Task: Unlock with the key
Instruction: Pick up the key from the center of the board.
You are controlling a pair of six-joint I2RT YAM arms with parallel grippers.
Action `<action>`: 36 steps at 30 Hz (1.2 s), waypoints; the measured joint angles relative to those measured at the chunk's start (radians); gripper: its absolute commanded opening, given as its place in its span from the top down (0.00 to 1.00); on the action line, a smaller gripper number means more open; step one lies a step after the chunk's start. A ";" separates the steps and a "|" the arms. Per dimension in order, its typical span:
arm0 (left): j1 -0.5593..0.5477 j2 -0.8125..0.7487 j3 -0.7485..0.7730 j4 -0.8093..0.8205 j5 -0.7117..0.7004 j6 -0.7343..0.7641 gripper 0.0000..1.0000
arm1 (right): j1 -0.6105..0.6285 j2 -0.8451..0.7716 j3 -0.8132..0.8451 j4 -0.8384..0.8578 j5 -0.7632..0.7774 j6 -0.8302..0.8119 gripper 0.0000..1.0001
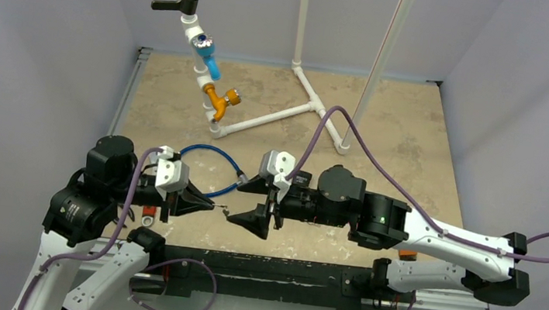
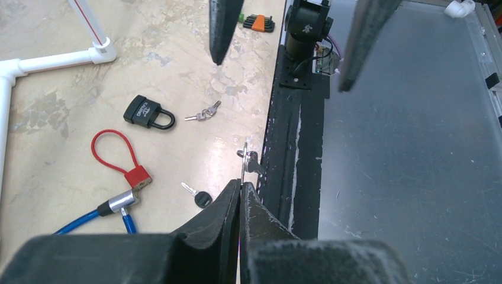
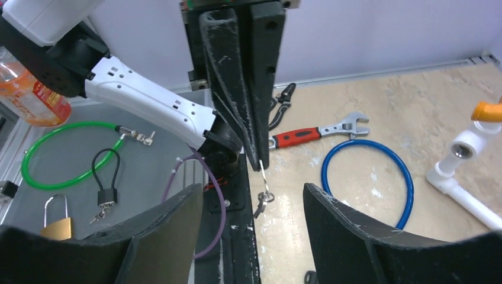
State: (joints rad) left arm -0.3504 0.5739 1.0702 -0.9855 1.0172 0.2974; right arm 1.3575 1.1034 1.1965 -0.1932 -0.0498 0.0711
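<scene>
My left gripper [image 1: 211, 206] is shut on a small silver key [image 2: 244, 168]. The key's thin blade sticks out past the fingertips, and a ring with a second small key [image 3: 263, 198] dangles from it. The right gripper [image 1: 257, 201] faces it with its jaws open and nothing between them. The dangling key hangs just beyond the gap of the right gripper [image 3: 253, 189], over the table's near edge. On the table lie a black padlock [image 2: 148, 112] with its keys [image 2: 203, 113], a red cable lock [image 2: 137, 176], a blue cable lock [image 2: 112, 207] and a black-headed key [image 2: 198, 196].
The blue cable's loop [image 3: 367, 177] lies by a red-handled wrench [image 3: 314, 133] and pliers [image 3: 283, 100]. On the grey shelf are a green cable lock [image 3: 65, 148], a small black padlock [image 3: 106, 192], a brass padlock [image 3: 56, 222] and a bottle [image 3: 29, 83]. A white pipe frame [image 1: 276, 116] stands behind.
</scene>
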 measured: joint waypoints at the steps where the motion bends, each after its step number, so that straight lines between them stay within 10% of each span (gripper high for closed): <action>1: 0.000 0.005 0.000 0.000 -0.004 -0.002 1.00 | 0.000 -0.002 0.002 0.005 -0.019 -0.010 0.39; 36: 0.000 0.030 0.019 0.000 -0.018 -0.028 1.00 | 0.000 0.126 -0.010 0.061 -0.092 -0.262 0.69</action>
State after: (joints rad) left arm -0.3504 0.6037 1.0893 -0.9859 0.9989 0.2691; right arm 1.3575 1.2297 1.1866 -0.1322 -0.1413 -0.1905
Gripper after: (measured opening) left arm 0.004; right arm 0.394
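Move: The key I'm after sticks out of my left hand's closed fingers, its ring dangling. From my right hand it lies about 3 cm left, 3 cm lower and a finger's breadth back; from my left hand, some 3 cm to the right and slightly below. On the table roughly 30 cm below my right hand, the black-headed key lies about 8 cm ahead and 2 cm right, and the blue cable loop 23 cm ahead and 12 cm left. I bring my open right hand left and down, each by about 3.5 cm, back around the dangling key and ring; it dips a little too low, rises 2 cm, then begins to sink again. Meanwhile I roll that wrist some 15 degrees, its forward side lifting, and draw the fingers partly closed without shutting them. My left hand keeps its pinch on the key, almost still. ##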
